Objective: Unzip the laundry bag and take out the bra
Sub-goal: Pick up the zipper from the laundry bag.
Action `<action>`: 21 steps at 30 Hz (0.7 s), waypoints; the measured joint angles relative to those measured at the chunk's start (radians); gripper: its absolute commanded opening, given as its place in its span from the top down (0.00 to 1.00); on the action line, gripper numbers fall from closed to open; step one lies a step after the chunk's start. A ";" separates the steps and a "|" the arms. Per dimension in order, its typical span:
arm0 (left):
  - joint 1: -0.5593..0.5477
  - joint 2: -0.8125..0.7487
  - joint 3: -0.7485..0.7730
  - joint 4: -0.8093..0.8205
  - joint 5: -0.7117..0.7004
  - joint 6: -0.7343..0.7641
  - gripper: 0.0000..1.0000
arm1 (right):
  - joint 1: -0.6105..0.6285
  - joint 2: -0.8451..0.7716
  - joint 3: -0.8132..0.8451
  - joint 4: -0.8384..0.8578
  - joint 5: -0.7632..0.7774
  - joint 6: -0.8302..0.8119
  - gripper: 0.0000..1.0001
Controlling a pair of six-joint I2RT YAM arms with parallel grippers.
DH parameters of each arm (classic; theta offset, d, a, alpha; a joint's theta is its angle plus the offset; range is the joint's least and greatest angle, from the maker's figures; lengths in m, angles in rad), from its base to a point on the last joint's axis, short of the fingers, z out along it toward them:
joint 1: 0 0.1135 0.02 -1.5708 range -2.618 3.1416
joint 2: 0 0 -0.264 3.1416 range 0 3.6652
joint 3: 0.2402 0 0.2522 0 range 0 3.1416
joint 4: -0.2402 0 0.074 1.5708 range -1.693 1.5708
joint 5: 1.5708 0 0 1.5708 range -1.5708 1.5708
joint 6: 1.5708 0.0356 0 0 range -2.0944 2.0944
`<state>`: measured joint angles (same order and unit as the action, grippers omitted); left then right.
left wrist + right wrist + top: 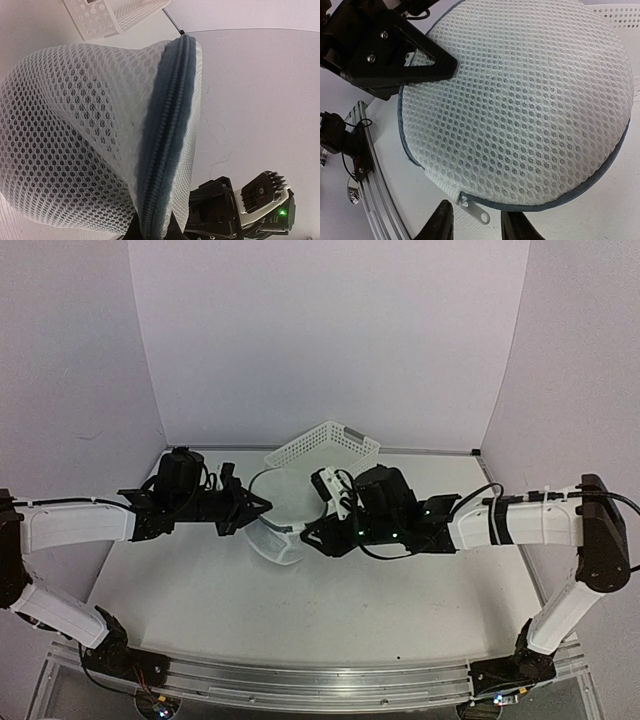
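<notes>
The laundry bag [280,508] is a white mesh pouch with a grey-blue zipper rim, held off the table between the two arms. My left gripper [150,234] is shut on its zipper seam [167,135]; seen from the right wrist, the left gripper's fingers [427,62] clamp the bag's upper left edge. My right gripper [477,227] stands open at the bag's lower rim. The metal zipper pull [476,212] hangs between its fingertips and touches neither. The zipper looks closed. The bra is hidden from view.
A white perforated plastic basket [322,445] lies tilted behind the bag near the back wall. The aluminium rail [300,680] runs along the table's near edge. White walls enclose the back and both sides.
</notes>
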<state>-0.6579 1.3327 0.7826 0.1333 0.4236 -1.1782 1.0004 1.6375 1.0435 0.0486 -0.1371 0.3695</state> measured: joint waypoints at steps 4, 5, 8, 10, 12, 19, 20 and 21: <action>0.000 0.000 0.000 0.000 0.000 -0.001 1.00 | 0.004 0.001 0.015 -0.009 0.009 -0.010 0.80; 0.000 0.000 0.000 0.000 0.000 -0.001 1.00 | 0.005 0.002 0.017 -0.011 0.011 -0.013 0.81; 0.001 0.000 0.000 0.000 0.000 -0.002 1.00 | 0.010 0.007 0.022 -0.015 0.019 -0.017 0.93; 0.001 0.000 0.000 0.000 0.000 -0.002 1.00 | 0.011 0.011 0.022 -0.019 0.024 -0.024 1.00; 0.001 0.000 0.000 0.000 0.000 -0.002 1.00 | 0.011 0.014 0.023 -0.024 0.026 -0.027 1.00; 0.001 0.000 0.000 0.001 0.000 -0.001 1.00 | 0.019 0.014 0.023 -0.029 0.053 -0.029 1.00; 0.001 0.000 0.000 0.001 0.001 0.000 1.00 | 0.020 0.014 0.023 -0.030 0.060 -0.029 1.00; 0.001 0.000 0.000 0.001 0.002 0.000 1.00 | 0.021 0.014 0.023 -0.030 0.068 -0.030 1.00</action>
<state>-0.6571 1.3327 0.7826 0.1341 0.4252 -1.1778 1.0218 1.6512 1.0668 0.0189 -0.0689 0.3397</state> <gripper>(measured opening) 0.033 0.025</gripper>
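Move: The zipper's pull tab hangs almost between the right hand's open fingertips, roughly 1 cm to the left and otherwise level with them. The laundry bag's middle is about 5 cm ahead and 4 cm left of this hand, held up by the left gripper's fingers some 4 cm ahead, 7 cm left and 3 cm higher. The white basket stands about 25 cm ahead, 3 cm right and 13 cm lower. From the left hand, the tab is about 4 cm back, 6 cm right and 3 cm lower. The right hand, already around the tab, stays in place to within about half a centimetre, fingers still pointing left and down, and closes from roughly a third open to shut, pinching the zipper's pull tab between its fingertips just below the slider. Meanwhile the left hand holds quite still, keeping its grip on the blue zipped rim so that the bag stays up and taut for the other. ##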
